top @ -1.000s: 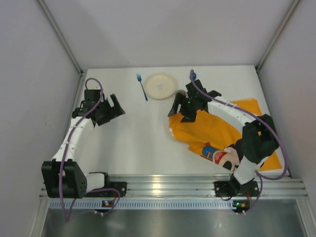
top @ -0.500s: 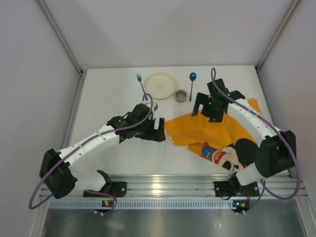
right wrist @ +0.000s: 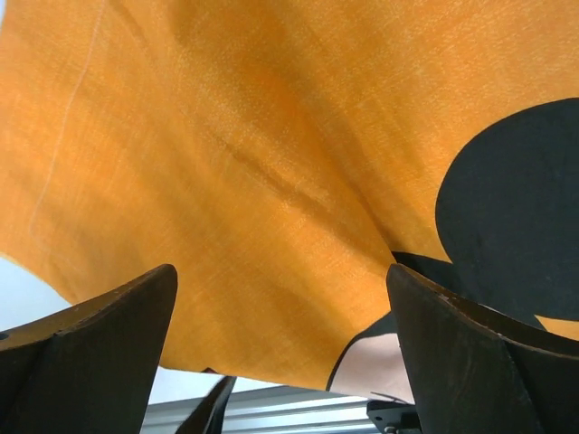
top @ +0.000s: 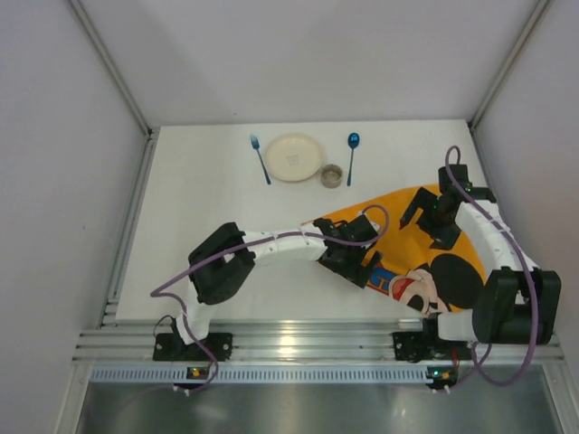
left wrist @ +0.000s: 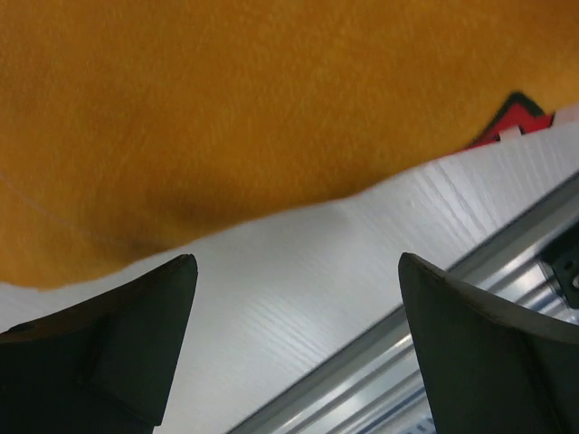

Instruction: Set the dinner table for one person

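Observation:
The dinner table [top: 217,199] is a matte-white top with a ribbed aluminium rail [top: 308,339] along its near edge. An orange Mickey Mouse mat [top: 403,231] lies on its right half. A cream plate [top: 294,156], a blue fork [top: 261,158], a small metal cup [top: 332,174] and a blue spoon [top: 352,152] lie at the back. My left gripper [top: 360,264] [left wrist: 297,262] is open and empty, low over the mat's near left edge. My right gripper [top: 427,221] [right wrist: 280,271] is open and empty above the mat [right wrist: 271,154].
Grey enclosure walls [top: 63,136] stand on the left, right and back of the table. In the left wrist view the mat's edge [left wrist: 226,117] lies just beyond my fingers, with bare tabletop [left wrist: 298,307] and the rail [left wrist: 507,271] below.
My left arm has swung from the far left across to the mat's near left edge. My right gripper has moved from beside the plate to the right over the mat. The mat lies flatter.

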`<action>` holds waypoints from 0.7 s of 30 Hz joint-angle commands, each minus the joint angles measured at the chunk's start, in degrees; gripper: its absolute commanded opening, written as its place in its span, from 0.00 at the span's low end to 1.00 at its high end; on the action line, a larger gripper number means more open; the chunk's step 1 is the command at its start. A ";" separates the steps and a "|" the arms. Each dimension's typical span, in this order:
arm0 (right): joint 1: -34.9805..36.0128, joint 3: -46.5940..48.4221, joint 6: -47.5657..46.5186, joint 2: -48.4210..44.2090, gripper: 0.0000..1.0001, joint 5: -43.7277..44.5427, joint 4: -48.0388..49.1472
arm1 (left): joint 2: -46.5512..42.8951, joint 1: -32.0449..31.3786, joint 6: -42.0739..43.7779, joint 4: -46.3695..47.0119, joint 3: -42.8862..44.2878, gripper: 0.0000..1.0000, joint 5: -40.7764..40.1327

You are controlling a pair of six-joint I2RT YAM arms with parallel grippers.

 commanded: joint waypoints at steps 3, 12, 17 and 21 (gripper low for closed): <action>-1.53 -2.93 -0.63 -7.06 1.00 0.02 -0.85 | 8.71 0.22 4.02 -5.21 8.98 0.98 -6.68; -2.32 -3.73 -1.42 -8.30 1.00 0.19 -0.94 | 16.38 0.05 4.91 -6.80 13.04 0.98 -7.31; -2.50 -3.20 -1.68 -6.72 1.00 0.20 -0.41 | 20.15 -0.30 4.30 -8.03 12.26 0.68 -7.75; -2.67 -2.59 -2.04 -5.75 1.00 0.28 -0.23 | 22.62 -0.48 3.50 -6.90 9.97 0.42 -6.08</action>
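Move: The orange cloth's near-left edge, where the left fingers will take it, lies about 4 cm ahead of the left hand, roughly 1 cm to its right and 4 cm below. On that cloth the cartoon face is some 14 cm right and 5 cm back; the cup stands about 23 cm ahead and 6 cm left, and the spoon 27 cm ahead, level sideways. From the right hand that edge is some 16 cm left, 5 cm back and 9 cm down. The left fingertips meet the near-left edge of the orange cloth and start to gather it: the hand goes forward about 5 cm and sinks 3 to 4 cm onto it, tilting roughly 10 degrees, and only near the end do the wide-open fingers close to about half. The right hand, open over the cloth, draws back some 2 to 3 cm, then stays there. ##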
